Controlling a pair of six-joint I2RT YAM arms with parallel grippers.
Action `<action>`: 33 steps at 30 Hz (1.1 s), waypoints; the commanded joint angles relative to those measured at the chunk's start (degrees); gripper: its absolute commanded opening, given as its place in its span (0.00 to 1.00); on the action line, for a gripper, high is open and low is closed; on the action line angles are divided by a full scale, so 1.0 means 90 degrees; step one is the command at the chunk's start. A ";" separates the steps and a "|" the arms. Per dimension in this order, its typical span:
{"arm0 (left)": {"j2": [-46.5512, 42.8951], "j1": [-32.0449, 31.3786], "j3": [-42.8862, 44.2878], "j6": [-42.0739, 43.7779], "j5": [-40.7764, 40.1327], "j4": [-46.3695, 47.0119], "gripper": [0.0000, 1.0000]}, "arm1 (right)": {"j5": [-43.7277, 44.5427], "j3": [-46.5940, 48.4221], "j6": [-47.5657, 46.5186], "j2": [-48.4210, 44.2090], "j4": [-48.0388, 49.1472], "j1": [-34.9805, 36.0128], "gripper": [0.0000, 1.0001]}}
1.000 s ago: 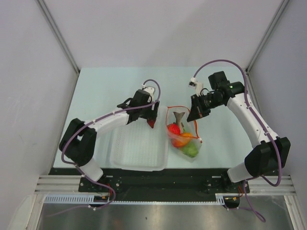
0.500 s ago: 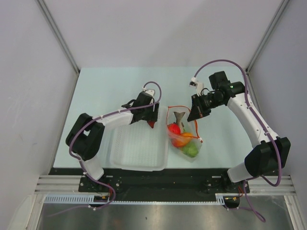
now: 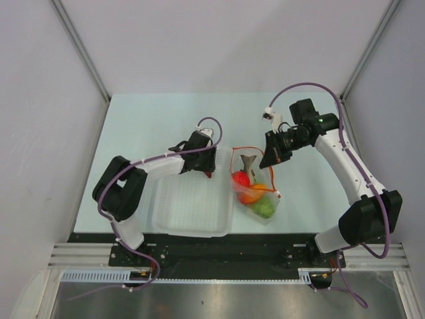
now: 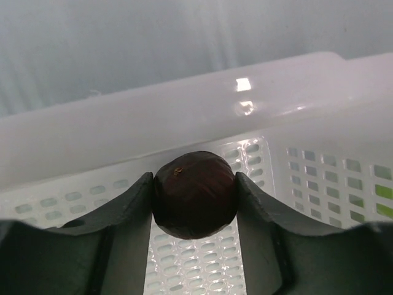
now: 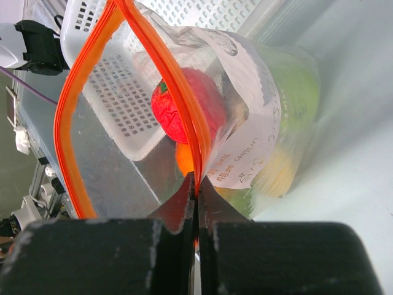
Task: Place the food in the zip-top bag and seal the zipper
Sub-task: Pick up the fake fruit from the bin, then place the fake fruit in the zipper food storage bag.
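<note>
A dark red round fruit (image 4: 195, 195) sits at the far right corner of the white basket (image 3: 189, 206). My left gripper (image 4: 194, 184) is shut on it, both fingers pressing its sides. The clear zip-top bag (image 3: 260, 199) lies right of the basket, its mouth open toward the back. Inside it are a grey fish (image 3: 248, 163), a red fruit (image 5: 184, 104), an orange piece (image 3: 252, 193) and a green fruit (image 3: 265, 209). My right gripper (image 5: 196, 181) is shut on the orange zipper (image 5: 164, 66) at the mouth's right side, holding it up; from above it (image 3: 271, 161) hangs over the bag.
The basket's rim (image 4: 184, 104) stands right in front of the left fingers. The basket's right wall touches the bag. Grey walls close in the table (image 3: 146, 119) on three sides.
My left gripper has closed in on the red fruit at the basket's corner, and the left arm's elbow has drawn in. The right arm and the bag have not moved.
</note>
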 commanded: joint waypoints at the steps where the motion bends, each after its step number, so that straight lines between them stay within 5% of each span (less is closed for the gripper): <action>1: -0.0687 0.0059 0.0096 0.0076 0.0508 0.0110 0.49 | 0.0022 -0.0033 -0.0053 -0.0193 0.0066 -0.0051 0.00; 6: -0.2217 0.0059 0.0125 0.0952 0.1202 0.0139 0.39 | -0.0026 -0.0101 -0.0093 -0.0154 0.0056 -0.0070 0.00; 13: -0.3773 -0.0164 0.0504 0.2780 0.4041 0.0286 0.29 | -0.0046 0.0006 -0.0112 -0.0154 0.0046 -0.0012 0.00; 16: -0.3649 -0.0701 0.1002 0.3395 0.4181 -0.0103 0.36 | -0.0036 0.0065 -0.0170 -0.0106 0.0066 0.0086 0.00; 24: -0.2779 -0.1902 0.1774 0.4607 0.3870 -0.0983 0.36 | 0.0091 0.0416 -0.0239 0.0012 0.0027 0.0184 0.00; 25: -0.2682 -0.1962 0.1852 0.4714 0.3830 -0.1187 0.39 | 0.0100 0.0436 -0.0258 0.0012 0.0027 0.0203 0.00; 29: -0.2349 -0.2099 0.2302 0.5095 0.3713 -0.1696 0.94 | 0.0169 0.0533 -0.0366 0.0031 0.0007 0.0233 0.00; 33: -0.2718 -0.2109 0.2167 0.5886 0.4346 -0.1970 1.00 | 0.0227 0.0641 -0.0532 0.0148 0.0046 0.0272 0.00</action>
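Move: Back some 12 cm and 15 cm to the right of the left hand, which already grips the dark fruit low in the bin's far right corner, is the open bag mouth, about 14 cm higher. The red fruit in the bag is about 5 cm back, 11 cm right and slightly above the left hand; the bin's middle is 8 cm back, 6 cm left at about its height. From the right hand, pinching the rim, the mouth is 5 cm left, 2 cm back and 4 cm below. Lifting the dark fruit straight up first, the left hand climbs about 30 cm while swinging back 16 cm and right 13 cm over to the bag mouth, turning clockwise some 70 degrees. It then sinks about 8 cm above the mouth and opens wide to let the fruit go, as the right hand keeps its pinch on the rim. ##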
